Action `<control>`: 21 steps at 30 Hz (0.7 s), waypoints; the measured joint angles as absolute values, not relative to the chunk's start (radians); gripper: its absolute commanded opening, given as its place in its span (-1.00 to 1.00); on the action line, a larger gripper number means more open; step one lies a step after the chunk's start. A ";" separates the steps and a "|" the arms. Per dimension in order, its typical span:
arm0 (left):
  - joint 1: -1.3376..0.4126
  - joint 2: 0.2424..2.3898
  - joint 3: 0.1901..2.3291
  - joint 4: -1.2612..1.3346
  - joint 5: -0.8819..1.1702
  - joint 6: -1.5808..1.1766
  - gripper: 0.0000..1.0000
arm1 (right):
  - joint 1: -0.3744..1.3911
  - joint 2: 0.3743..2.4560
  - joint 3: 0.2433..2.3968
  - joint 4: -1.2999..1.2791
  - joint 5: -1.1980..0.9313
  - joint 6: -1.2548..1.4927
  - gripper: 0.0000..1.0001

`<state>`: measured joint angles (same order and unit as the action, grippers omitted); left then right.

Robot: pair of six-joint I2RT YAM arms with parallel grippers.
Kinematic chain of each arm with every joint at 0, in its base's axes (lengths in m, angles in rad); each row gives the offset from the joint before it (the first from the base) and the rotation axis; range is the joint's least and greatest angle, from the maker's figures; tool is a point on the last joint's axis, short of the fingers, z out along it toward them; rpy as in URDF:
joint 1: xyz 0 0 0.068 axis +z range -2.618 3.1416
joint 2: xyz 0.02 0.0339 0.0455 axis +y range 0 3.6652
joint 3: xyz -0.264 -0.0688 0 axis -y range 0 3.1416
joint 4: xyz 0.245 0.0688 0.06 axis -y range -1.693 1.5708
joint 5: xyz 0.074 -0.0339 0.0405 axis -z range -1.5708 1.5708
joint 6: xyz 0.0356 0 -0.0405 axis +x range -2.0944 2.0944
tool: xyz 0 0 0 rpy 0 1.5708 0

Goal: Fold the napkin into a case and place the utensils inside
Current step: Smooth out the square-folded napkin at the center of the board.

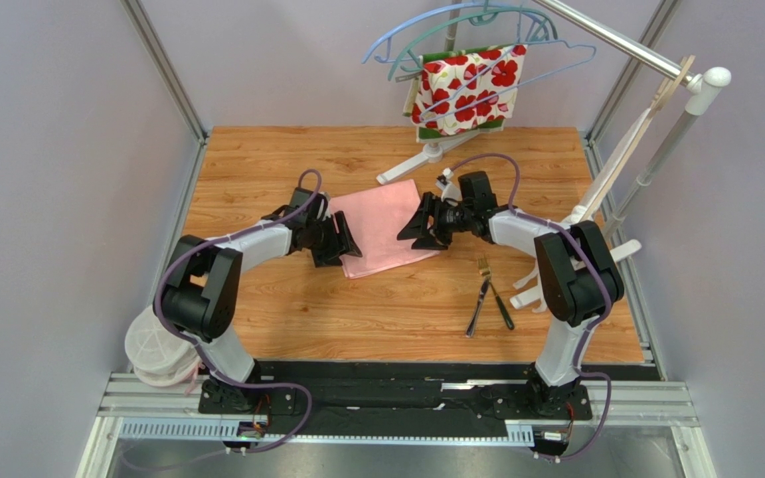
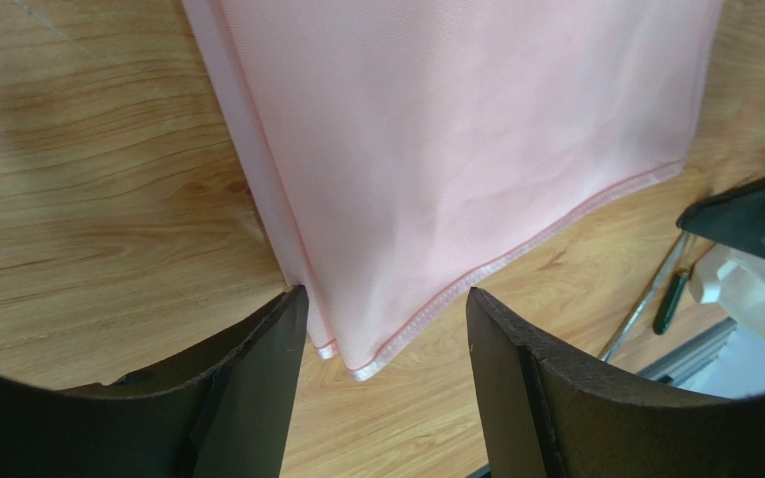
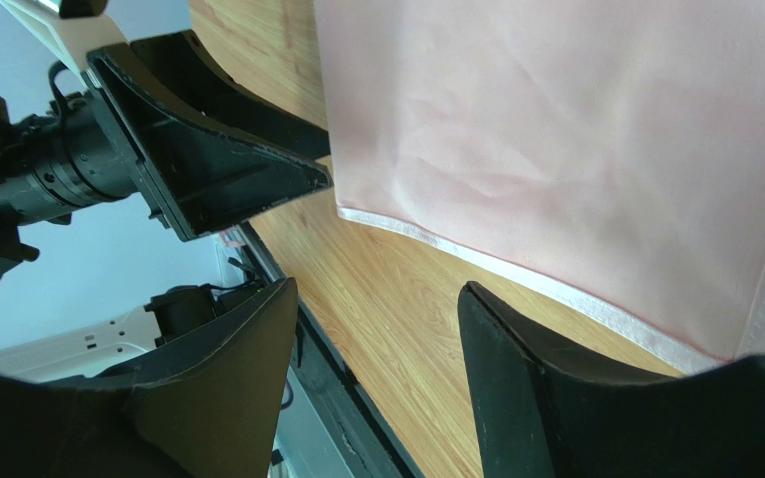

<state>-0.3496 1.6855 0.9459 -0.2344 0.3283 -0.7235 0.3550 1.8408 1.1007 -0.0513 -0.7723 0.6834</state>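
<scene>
The light-pink napkin [image 1: 384, 227] lies folded flat into an oblong on the wooden table, doubled layers showing along its hemmed edges [image 2: 436, 149] [image 3: 576, 129]. My left gripper [image 1: 342, 239] [image 2: 386, 299] stands open at the napkin's left near corner; the corner lies between its fingers, which are not pinching it. On the opposite side my right gripper [image 1: 421, 227] [image 3: 377, 289] is open too, over bare wood beside the hem. The utensils lie crossed to the right: a fork [image 1: 478, 294] and a darker thin piece [image 1: 502, 307]. They also show as slim shapes [image 2: 646, 299] in the left wrist view.
A red-and-white floral cloth [image 1: 468, 88] hangs among coloured hangers on a white stand [image 1: 421, 159] at the back. White rack poles [image 1: 616, 189] lean along the right edge. A white container [image 1: 157, 349] sits outside the table at the near left.
</scene>
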 measured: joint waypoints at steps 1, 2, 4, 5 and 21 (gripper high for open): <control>-0.353 1.691 0.946 -0.237 0.320 -0.724 0.36 | 0.355 1.841 1.092 -0.057 -0.771 0.682 0.28; -0.354 1.697 0.946 -0.244 0.306 -0.724 0.36 | 0.355 1.840 1.084 -0.063 -0.771 0.678 0.28; -0.356 1.699 0.941 -0.253 0.286 -0.725 0.36 | 0.357 1.838 1.074 -0.069 -0.770 0.672 0.28; -0.359 1.696 0.934 -0.254 0.274 -0.725 0.36 | 0.357 1.836 1.072 -0.071 -0.770 0.670 0.28; -0.367 1.691 0.804 -0.086 0.368 -0.763 -1.00 | 0.319 1.760 1.059 -0.131 -0.706 0.614 0.25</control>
<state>-0.3672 1.6909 0.8040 -0.0856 0.3683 -0.7631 0.3187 1.7596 1.0592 -0.1310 -0.7055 0.6140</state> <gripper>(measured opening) 0.017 0.633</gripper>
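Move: The napkin's near-left corner lies about 4 cm back from my open left hand and some 3 cm below, neither left nor right of it. The napkin's middle is roughly 8 cm ahead and 6 cm to the right; the near-right corner is some 17 cm right and 3 cm ahead. The fork lies about 27 cm right and 6 cm back. From my right hand the near-left corner is roughly 11 cm left, 3 cm back and 8 cm below. I lower my open left hand over the napkin's near-left corner, easing slightly left and back to the right, then draw it back and farther down while its fingers snap shut, pinching the left edge just beside that corner, about 2.5 cm back and as much down in all. My right hand, still open, dips back and down about a centimetre, recovers, then moves some 2 cm right, away from that corner. ##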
